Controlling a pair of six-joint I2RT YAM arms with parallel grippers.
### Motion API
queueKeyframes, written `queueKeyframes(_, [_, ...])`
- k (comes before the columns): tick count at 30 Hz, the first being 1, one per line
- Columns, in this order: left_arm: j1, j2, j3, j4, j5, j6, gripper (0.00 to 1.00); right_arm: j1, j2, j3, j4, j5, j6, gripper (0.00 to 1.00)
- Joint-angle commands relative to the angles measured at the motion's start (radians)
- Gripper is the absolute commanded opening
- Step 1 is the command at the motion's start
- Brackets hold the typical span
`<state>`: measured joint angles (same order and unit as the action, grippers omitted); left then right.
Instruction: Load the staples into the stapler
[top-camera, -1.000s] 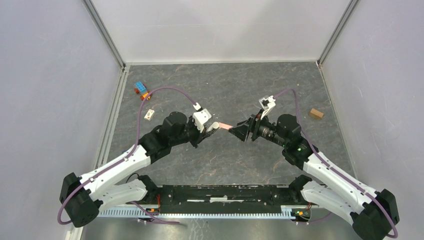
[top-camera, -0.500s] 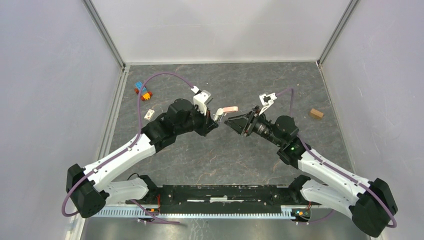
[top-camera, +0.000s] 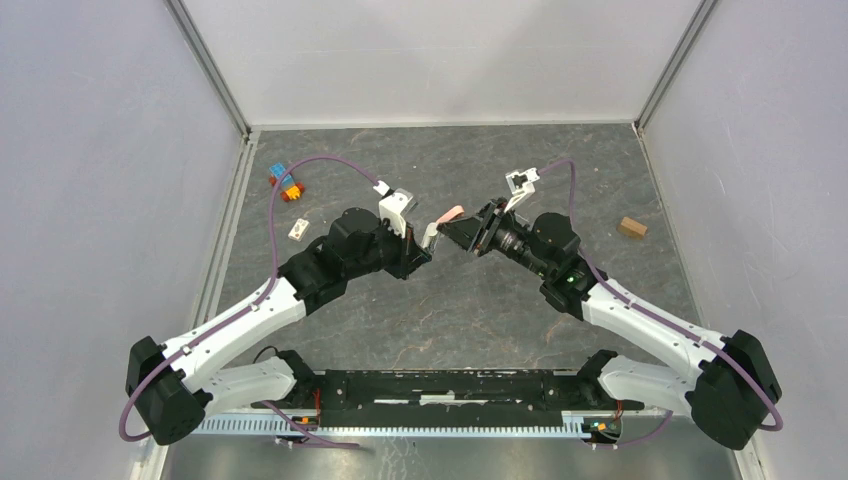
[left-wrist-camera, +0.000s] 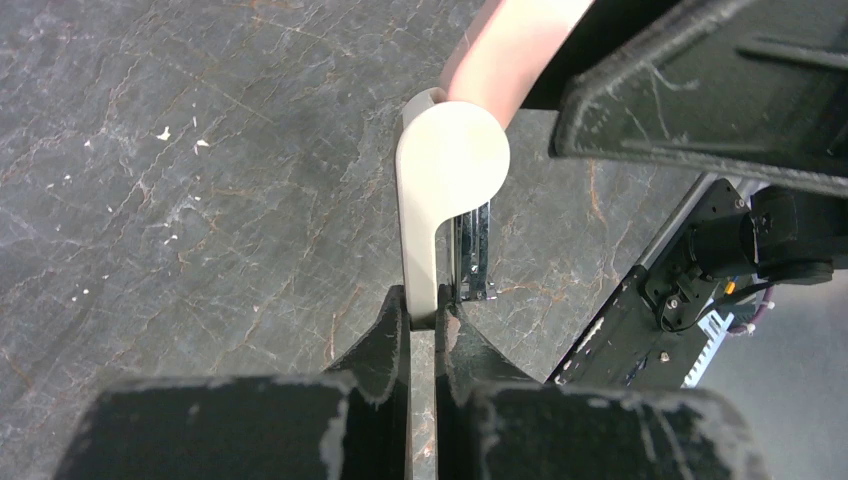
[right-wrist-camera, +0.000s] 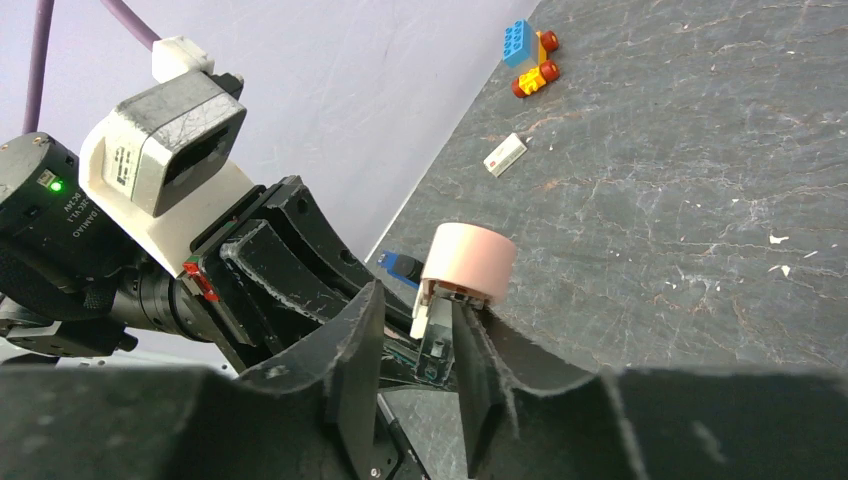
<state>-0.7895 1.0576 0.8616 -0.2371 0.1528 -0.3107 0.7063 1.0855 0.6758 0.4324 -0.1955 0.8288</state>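
Note:
My left gripper (top-camera: 428, 237) (left-wrist-camera: 422, 305) is shut on the white base of a small stapler (top-camera: 447, 214) (left-wrist-camera: 440, 170) and holds it above the middle of the table. The stapler has a pink top (right-wrist-camera: 470, 262), swung up off the base, and a bare metal channel (left-wrist-camera: 472, 250). My right gripper (top-camera: 450, 226) (right-wrist-camera: 418, 305) faces it from the right, jaws narrowed but open, close to the stapler's end. One finger (right-wrist-camera: 480, 370) touches it; the other stands off with a gap. I cannot make out the staples.
A small white rectangular piece (top-camera: 298, 229) (right-wrist-camera: 505, 155) lies at the table's left. Blue, orange and red toy bricks (top-camera: 285, 182) (right-wrist-camera: 530, 55) sit at the back left. A brown block (top-camera: 631, 227) lies far right. Walls enclose the table.
Both grippers rose and shifted towards the back. The stapler's pink top tilted upward. My right gripper's jaws narrowed close to the stapler's end.

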Motion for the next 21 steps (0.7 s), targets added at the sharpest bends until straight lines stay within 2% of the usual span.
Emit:
queueKeyframes(1, [-0.004, -0.016, 0.001, 0.029, -0.025, -0.084, 0.02, 0.026, 0.024, 0.053, 0.004, 0.045, -0.002, 0.42])
queueKeyframes(10, [-0.004, 0.026, 0.049, -0.051, -0.146, -0.196, 0.02, 0.082, 0.038, 0.073, -0.049, 0.157, -0.020, 0.56])
queueKeyframes(21, [-0.004, -0.074, -0.006, 0.014, -0.180, -0.269, 0.02, 0.171, 0.141, 0.181, -0.124, 0.284, -0.036, 0.63])
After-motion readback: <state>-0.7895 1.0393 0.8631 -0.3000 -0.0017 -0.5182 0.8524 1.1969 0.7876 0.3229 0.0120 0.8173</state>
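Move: My left hand is gripping the stapler by one end; the stapler's middle is about 3 cm ahead of it, 2 cm to its right and 4 cm above. The same middle lies roughly 2 cm left, 1 cm ahead and 1 cm below my part-open right hand. The small white box is on the table some 26 cm left, 8 cm ahead and 20 cm below my left hand; the toy car stands about 10 cm beyond that box and 2 cm farther left. I spread my right fingers from about a third to nearly two thirds open and bring that hand some 3.5 cm left and a little down, in around the stapler. My left hand keeps its pinch on the white end, drifts about 1.5 cm left, dips nearly 2 cm and comes most of the way back up, turning some 13 degrees counter-clockwise. ##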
